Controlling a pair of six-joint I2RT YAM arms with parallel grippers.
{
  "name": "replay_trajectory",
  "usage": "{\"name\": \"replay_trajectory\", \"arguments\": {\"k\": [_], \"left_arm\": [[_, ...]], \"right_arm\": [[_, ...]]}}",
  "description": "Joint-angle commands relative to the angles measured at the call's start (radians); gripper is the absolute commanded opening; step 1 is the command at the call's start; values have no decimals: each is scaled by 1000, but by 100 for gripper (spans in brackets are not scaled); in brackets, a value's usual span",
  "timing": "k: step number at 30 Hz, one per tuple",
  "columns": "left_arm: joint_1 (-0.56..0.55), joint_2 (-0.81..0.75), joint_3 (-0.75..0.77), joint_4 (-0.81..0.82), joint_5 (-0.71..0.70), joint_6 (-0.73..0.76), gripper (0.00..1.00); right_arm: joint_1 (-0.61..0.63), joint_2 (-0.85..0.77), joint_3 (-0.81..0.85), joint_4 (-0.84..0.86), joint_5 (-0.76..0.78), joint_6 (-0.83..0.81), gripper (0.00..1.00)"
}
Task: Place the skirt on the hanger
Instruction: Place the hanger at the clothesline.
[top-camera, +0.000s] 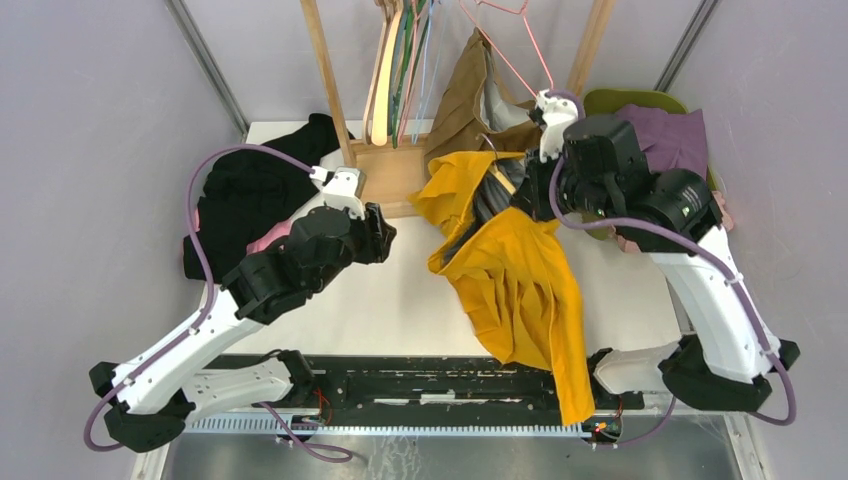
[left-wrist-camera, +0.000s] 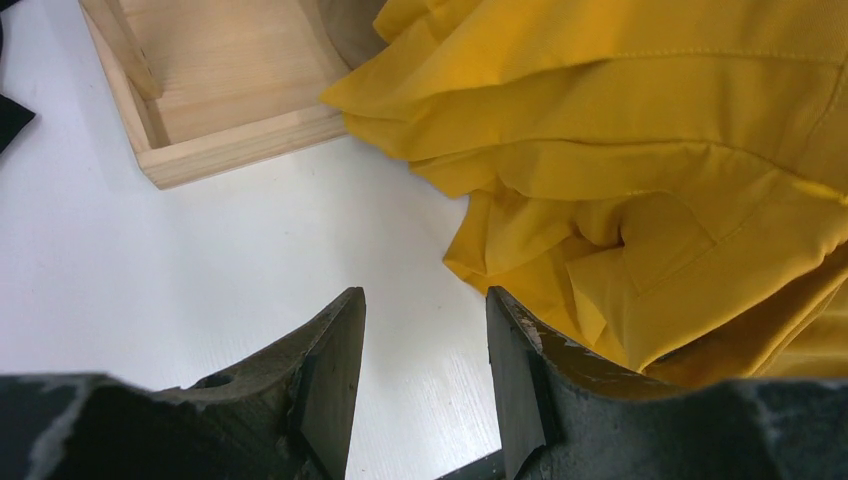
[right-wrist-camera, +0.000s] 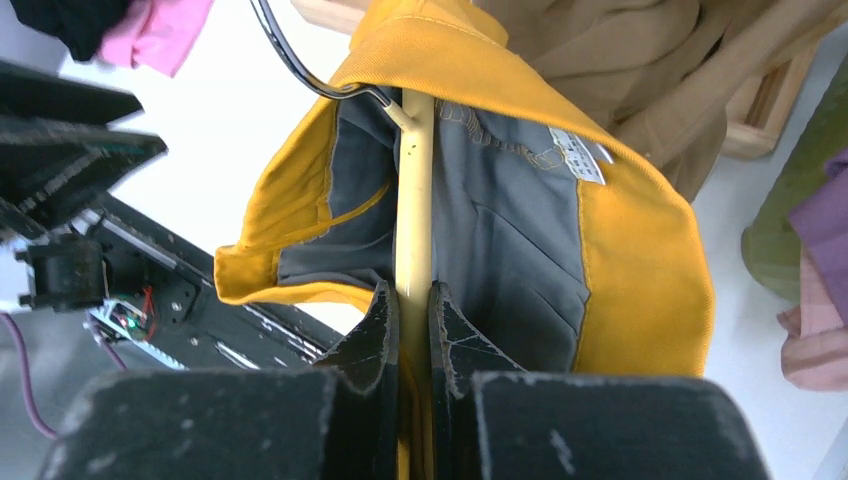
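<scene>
The yellow skirt (top-camera: 520, 290) hangs from mid-table down over the near edge, its waistband draped over a cream hanger (right-wrist-camera: 414, 190) with a dark metal hook (right-wrist-camera: 290, 60). Grey lining (right-wrist-camera: 500, 230) shows inside the waistband. My right gripper (right-wrist-camera: 412, 300) is shut on the hanger's cream bar, inside the skirt's waist; in the top view it sits at the skirt's upper right (top-camera: 520, 190). My left gripper (left-wrist-camera: 425, 330) stands open high above the white table, empty, with the skirt's folds (left-wrist-camera: 640, 180) right beside its right finger (left-wrist-camera: 515, 370).
A wooden rack base (top-camera: 390, 170) stands at the back centre with hangers (top-camera: 395, 60) on it and a brown garment (top-camera: 465, 100). Black clothes (top-camera: 250, 195) lie at the left, purple and green clothes (top-camera: 665, 135) at the right. A pink wire hanger (top-camera: 515, 45) hangs above.
</scene>
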Motion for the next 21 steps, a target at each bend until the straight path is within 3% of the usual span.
{"name": "replay_trajectory", "arguments": {"k": [1,8,12,21], "left_arm": [[5,-24,23,15,-7,33,55],[5,-109,34,-68,-20,27,56],[5,-140,38,-120,-7,21,56],[5,-169,66,-210,-1,22,56]], "right_arm": [[-35,89,224,124,-19,2,1],[-138,333,572,53,-49,29,1],[-208,413,700,108,-92,74,1],[-306,430,622,418,-147,123,1]]}}
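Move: The hanger with the mustard skirt is already in the right fingers; the clothesline's free stretch, out of sight, should lie about 20 cm ahead, 4 cm left and 12 cm above. Of that hand, the pink hanger is about 16 cm ahead, 1 cm left and 5 cm up; the hanger bunch 17 cm ahead, 14 cm left and 4 cm up. From the empty left hand the free stretch is roughly 20 cm ahead, 11 cm right and 20 cm up. The hanger and its mustard skirt, still pinched in the right fingers, are carried quickly forward some 15 cm and up about half as far, towards the clothesline between the hanger bunch and the pink hanger. The wrist turns clockwise as it tilts, about 20 degrees in all. The empty left hand, fingers still parted, draws off to its left and back, away from the skirt, about 5 cm. ##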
